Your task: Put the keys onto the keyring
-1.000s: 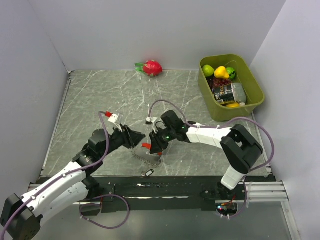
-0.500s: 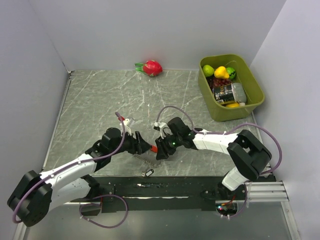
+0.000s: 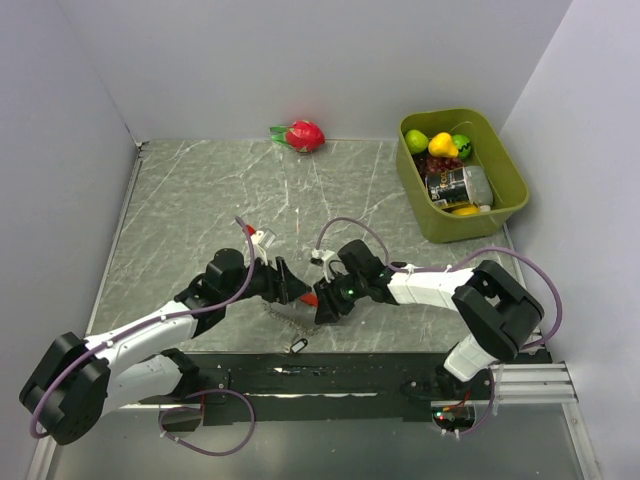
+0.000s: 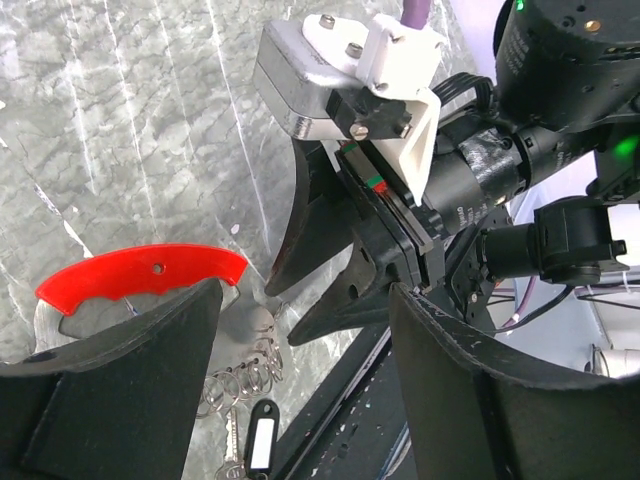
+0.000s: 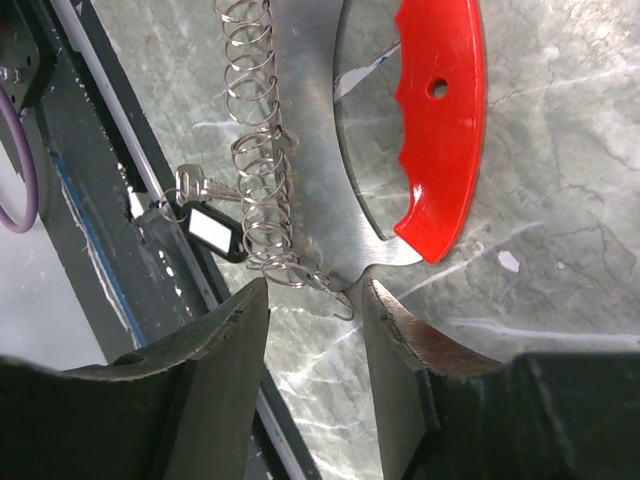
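The keyring lies flat on the marble: a chain of wire rings (image 5: 258, 170), lying along the silvery blade of a chopper with a red crescent handle. In the top view the red crescent (image 3: 311, 298) shows between the two grippers. The keys (image 5: 195, 185), a small silver key with a black tag (image 5: 212, 231), lie by the chain's end near the table edge, also seen as the keys (image 4: 233, 440). My right gripper (image 5: 315, 300) is open, its fingertips either side of the chain's hooked end without touching. My left gripper (image 4: 305, 300) is open above the chain, facing the right gripper.
A green bin (image 3: 505, 205) of fruit and a can stands at the back right. A red dragon fruit (image 3: 303, 134) lies by the back wall. The black rail (image 3: 330, 375) runs along the near table edge, just past the keys (image 3: 297, 345).
Both grippers have opened wider. The left arm has reached further right, toward the right gripper. The keyring has ended up lying free on the table between them.
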Motion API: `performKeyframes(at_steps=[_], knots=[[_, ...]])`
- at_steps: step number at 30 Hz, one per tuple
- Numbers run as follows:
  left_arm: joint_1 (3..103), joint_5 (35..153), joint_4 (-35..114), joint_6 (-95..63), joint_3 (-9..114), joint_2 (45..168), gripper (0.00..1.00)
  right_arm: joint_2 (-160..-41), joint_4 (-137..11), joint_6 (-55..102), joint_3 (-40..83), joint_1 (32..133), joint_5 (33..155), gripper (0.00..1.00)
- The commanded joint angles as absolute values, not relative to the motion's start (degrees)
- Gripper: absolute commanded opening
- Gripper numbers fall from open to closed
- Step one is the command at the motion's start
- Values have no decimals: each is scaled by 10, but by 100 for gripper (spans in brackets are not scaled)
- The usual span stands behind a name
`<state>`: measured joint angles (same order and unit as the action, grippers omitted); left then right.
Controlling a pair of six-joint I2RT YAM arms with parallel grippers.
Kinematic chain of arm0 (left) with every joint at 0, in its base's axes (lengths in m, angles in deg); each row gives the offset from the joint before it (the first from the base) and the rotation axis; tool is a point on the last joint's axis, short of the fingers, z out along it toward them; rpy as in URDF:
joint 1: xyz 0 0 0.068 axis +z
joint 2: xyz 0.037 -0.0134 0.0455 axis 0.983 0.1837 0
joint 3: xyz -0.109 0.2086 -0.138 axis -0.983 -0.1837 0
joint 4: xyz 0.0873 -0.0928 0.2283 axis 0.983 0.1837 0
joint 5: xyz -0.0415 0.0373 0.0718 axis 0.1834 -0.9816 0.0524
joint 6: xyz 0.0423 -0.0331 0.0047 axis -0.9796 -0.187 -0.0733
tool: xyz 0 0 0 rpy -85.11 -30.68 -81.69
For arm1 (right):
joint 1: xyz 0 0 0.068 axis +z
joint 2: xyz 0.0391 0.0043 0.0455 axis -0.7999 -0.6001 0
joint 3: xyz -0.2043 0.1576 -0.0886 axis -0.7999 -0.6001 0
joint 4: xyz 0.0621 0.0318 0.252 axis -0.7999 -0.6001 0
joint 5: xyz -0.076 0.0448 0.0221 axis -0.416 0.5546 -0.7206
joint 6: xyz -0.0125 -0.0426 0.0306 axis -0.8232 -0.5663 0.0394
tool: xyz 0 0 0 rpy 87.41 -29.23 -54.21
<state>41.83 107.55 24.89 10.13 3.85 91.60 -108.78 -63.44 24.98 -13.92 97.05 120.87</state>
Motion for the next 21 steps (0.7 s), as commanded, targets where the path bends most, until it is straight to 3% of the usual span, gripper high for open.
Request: performKeyframes(at_steps=[1, 8, 11, 13, 15, 21], knots=[[418, 1079, 232, 89, 61, 900, 73, -1102, -593, 252, -152, 965, 1223, 47], [418, 1076, 233, 90, 65, 892, 73, -1109, -589, 255, -159, 965, 1224, 45], [419, 1074, 235, 88, 69, 889, 73, -1120, -590, 257, -156, 965, 1222, 38], [419, 1071, 237, 86, 72, 880, 73, -1132, -595, 257, -150, 965, 1222, 26], [421, 1068, 235, 85, 69, 869, 73, -1137, -605, 255, -142, 965, 1215, 4], [444, 1099, 244, 77, 66, 815, 70, -1073, -654, 216, -121, 964, 1185, 0]])
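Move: The right hand's open fingers stand just over the near-right tip of the coiled keyring, where the wire hooks past the metal plate's corner: about 2 cm below and 1 cm to the left. The red handle is some 4 cm ahead and 5 cm left of that hand, the black key fob about 5 cm back and 4 cm left, both lying low on the table. From the left hand, the keyring's tip is roughly 5 cm back, 5 cm right and 11 cm down. The right hand sinks almost straight down by about 2 cm, easing back a touch, onto the hooked wire end of the keyring beside the metal plate's corner, then shuts its half-open fingers completely and pinches the thin wire between the tips, the wrist hardly turning. Meanwhile the left hand, empty and still wide open, lifts about 4 cm away from the red handle and keyring, slowly at first and then faster, its fingers tilting up by a few degrees. ##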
